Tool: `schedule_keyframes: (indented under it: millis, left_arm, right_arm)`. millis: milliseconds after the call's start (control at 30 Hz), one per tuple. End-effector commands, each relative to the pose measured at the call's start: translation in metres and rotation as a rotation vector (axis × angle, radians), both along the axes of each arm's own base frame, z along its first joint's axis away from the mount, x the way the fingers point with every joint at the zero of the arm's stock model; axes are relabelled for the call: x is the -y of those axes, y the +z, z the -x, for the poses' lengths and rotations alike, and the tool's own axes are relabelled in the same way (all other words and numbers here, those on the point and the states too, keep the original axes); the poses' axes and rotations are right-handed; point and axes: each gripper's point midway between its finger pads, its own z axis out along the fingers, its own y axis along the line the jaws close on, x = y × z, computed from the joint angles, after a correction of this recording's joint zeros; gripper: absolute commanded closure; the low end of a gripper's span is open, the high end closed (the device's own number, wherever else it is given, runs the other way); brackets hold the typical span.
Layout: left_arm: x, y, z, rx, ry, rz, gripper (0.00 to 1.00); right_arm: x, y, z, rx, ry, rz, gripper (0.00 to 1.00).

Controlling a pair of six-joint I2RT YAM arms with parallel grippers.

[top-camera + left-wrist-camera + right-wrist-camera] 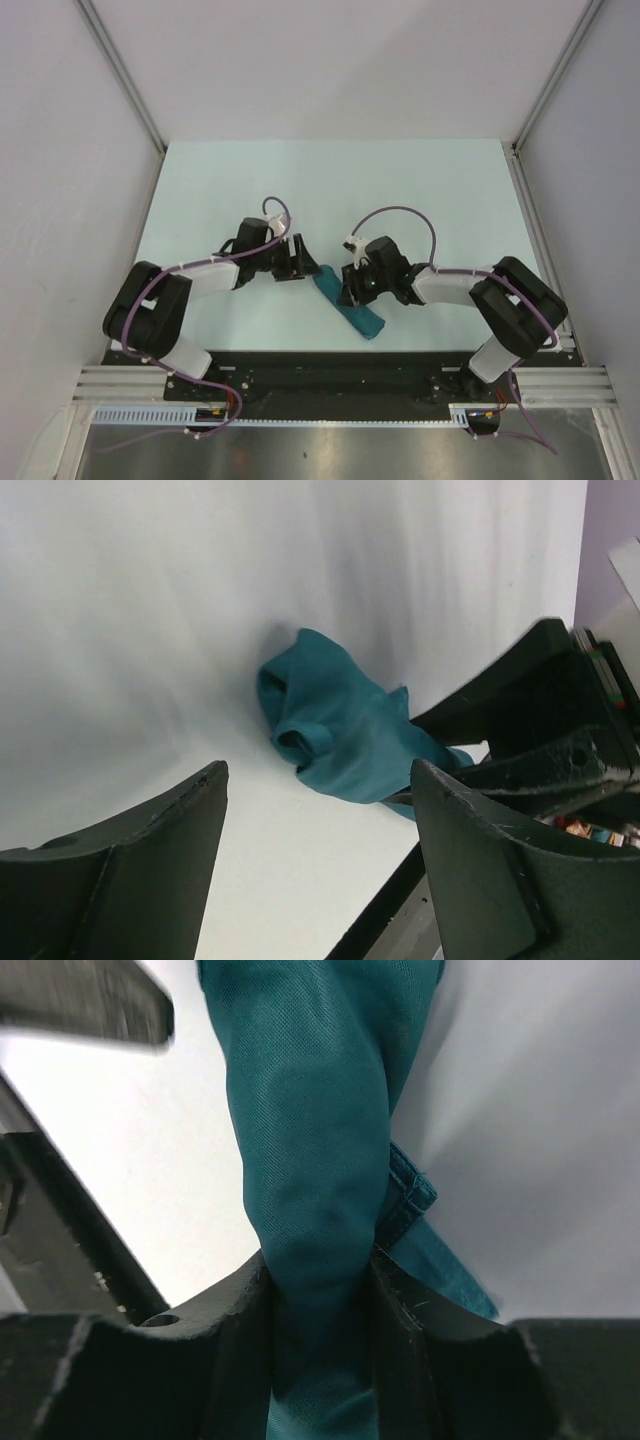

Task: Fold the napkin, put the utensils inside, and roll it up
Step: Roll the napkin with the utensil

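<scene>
The dark teal napkin [366, 321] lies as a tight roll, slanting from centre toward the table's near edge. The utensils are hidden in every view. My right gripper [349, 287] is shut on the roll's middle; in the right wrist view the cloth [310, 1140] fills the gap between the jaws [320, 1260]. My left gripper [301, 262] stands open just off the roll's far-left end, nothing between its fingers [318, 770]. The left wrist view shows the roll's bunched end [345, 730] ahead of it, with the right gripper's black fingers [540, 710] behind.
The pale table [200, 200] is bounded by white walls at the back and sides. A black base rail [330, 365] runs along the near edge, close to the roll's lower end. The two grippers stand close together.
</scene>
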Motion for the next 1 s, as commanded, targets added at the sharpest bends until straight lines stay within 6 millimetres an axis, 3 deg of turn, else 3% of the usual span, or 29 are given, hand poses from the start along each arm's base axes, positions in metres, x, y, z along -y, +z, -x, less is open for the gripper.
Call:
schedule_keyframes:
  millis: [0,200,300,467,567,600,667,700,800,833,867,900,933,967]
  left_arm:
    - [0.021,0.012,0.005,0.052,-0.062,0.068,0.23]
    - [0.035,0.006,0.004,0.028,-0.072,0.089,0.25]
    - [0.039,-0.002,0.007,0.001,-0.083,0.083,0.32]
    - [0.045,-0.010,0.010,-0.029,-0.093,0.079,0.57]
    - [0.048,-0.012,0.009,-0.051,-0.096,0.084,0.78]
    - [0.048,-0.015,0.010,-0.064,-0.097,0.081,0.86]
    - [0.049,-0.015,0.008,-0.072,-0.099,0.075,0.92]
    - [0.049,-0.017,0.008,-0.078,-0.098,0.069,0.96]
    - [0.050,-0.017,0.006,-0.086,-0.103,0.061,0.98]
    - [0.050,-0.017,0.005,-0.087,-0.106,0.059,0.98]
    - [0.051,-0.015,0.005,-0.087,-0.111,0.060,0.98]
    - [0.051,-0.015,0.005,-0.087,-0.113,0.058,0.98]
    - [0.051,-0.015,0.005,-0.086,-0.114,0.055,0.99]
    - [0.051,-0.015,0.005,-0.090,-0.114,0.050,0.99]
  right_arm:
    - [0.001,-0.020,0.022,-0.138,0.062,-0.036,0.59]
    - [0.003,-0.030,0.021,-0.212,0.067,-0.084,0.60]
    - [0.003,-0.029,0.017,-0.219,0.061,-0.099,0.59]
    - [0.006,-0.027,0.013,-0.222,0.064,-0.098,0.59]
    - [0.006,-0.021,0.009,-0.208,0.074,-0.085,0.55]
    - [0.006,-0.012,0.006,-0.189,0.076,-0.078,0.48]
    - [0.011,-0.006,0.007,-0.189,0.077,-0.042,0.40]
    - [0.011,0.008,-0.003,-0.137,0.074,-0.033,0.34]
    - [0.021,0.022,-0.012,-0.092,0.033,0.040,0.27]
    - [0.018,0.041,-0.019,-0.035,0.029,0.038,0.25]
    - [0.021,0.044,-0.017,-0.027,0.023,0.074,0.23]
    - [0.026,0.048,-0.027,0.035,-0.024,0.127,0.22]
    - [0.017,0.063,-0.024,0.097,-0.008,0.140,0.21]
    - [0.017,0.065,-0.022,0.131,-0.014,0.179,0.21]
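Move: The rolled napkin's far end, the one the left hand goes for, lies about 4 cm to the right of that hand, 1 cm back and some 3 cm below. The roll runs from there back and to the right: its middle is still between the right fingers, at most 1 cm below that hand point, and its near end lies about 7 cm back of the right hand, 5 cm to the right and roughly 1 cm below. The napkin's far end is pinched by the left hand, which slides right about 4.5 cm, sinks some 2.5 cm and shuts its wide-open fingers on the cloth. Meanwhile the right hand, still gripping the roll's middle, turns roughly 15 degrees almost in place, then opens, comes free and rises about 3 cm, edging forward and turning back. ##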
